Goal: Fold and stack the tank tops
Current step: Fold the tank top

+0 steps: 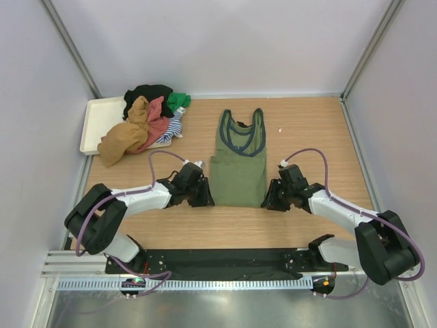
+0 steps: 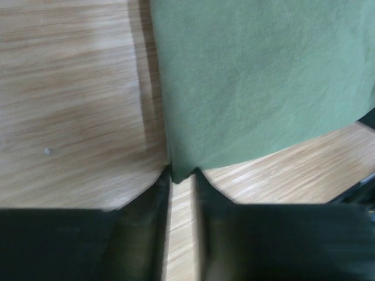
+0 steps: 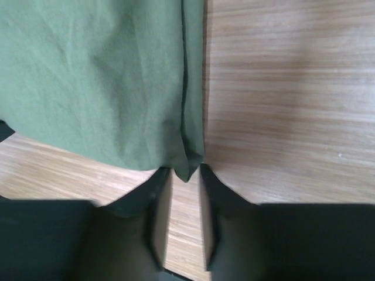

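An olive green tank top [image 1: 239, 167] with navy trim lies flat on the wooden table, straps toward the far side. My left gripper [image 1: 205, 199] is at its near left hem corner and my right gripper [image 1: 268, 201] at its near right corner. In the left wrist view the green cloth [image 2: 252, 82] ends in a corner that sits between the tips of my left gripper [image 2: 183, 175], whose jaws stand narrowly apart. In the right wrist view the cloth [image 3: 99, 82] points its corner into my right gripper [image 3: 186, 171], also narrowly open around it.
A pile of other tank tops [image 1: 147, 123], mustard, red, black, green and striped, lies at the far left, partly on a cream tray [image 1: 94, 123]. White walls close in the table on three sides.
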You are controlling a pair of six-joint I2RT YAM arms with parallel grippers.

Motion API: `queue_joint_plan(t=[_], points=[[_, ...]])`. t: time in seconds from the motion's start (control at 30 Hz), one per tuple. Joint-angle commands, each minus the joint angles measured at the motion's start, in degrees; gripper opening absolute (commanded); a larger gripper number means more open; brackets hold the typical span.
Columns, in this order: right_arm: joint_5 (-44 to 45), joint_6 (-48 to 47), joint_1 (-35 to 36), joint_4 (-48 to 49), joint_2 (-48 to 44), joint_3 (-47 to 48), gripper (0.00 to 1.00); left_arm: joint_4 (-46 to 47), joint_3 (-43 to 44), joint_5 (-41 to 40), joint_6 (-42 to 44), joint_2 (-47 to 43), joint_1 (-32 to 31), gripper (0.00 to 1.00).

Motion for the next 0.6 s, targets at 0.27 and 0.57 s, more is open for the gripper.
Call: queue_joint_plan(t=[0.27,0.57], points=[[-2.8,-0.8,2.2,-4.0,-8.4,0.3,0.01,-4.6,0.3,-3.0,0.1,-7.2,-5.7,0.00],[-5.7,1.1,2.5,-17.1,-21.7,4.3,0.01,-13.4,0.5,-4.7,-4.4,-19.7,-12.2,0.00]])
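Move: Right between the left hand's still parted tips lies the near-left corner of the folded tank top, with the near-right corner some 15 cm to its right. That corner is likewise between the right hand's tips, so the near-left one is about 15 cm left of the right hand. From the left hand the neckline is roughly 22 cm ahead and 8 cm right, and the striped cloth about 25 cm ahead and 12 cm left. Dipping a touch, both hands pinch shut on the two near corners of the tank top, then lift them and draw back towards the base: the left about 7 cm up, 5 back and 2 to the right, the right some 6 cm up and 3 back. Both wrists tilt slightly, swinging the fingertips a little forward. ##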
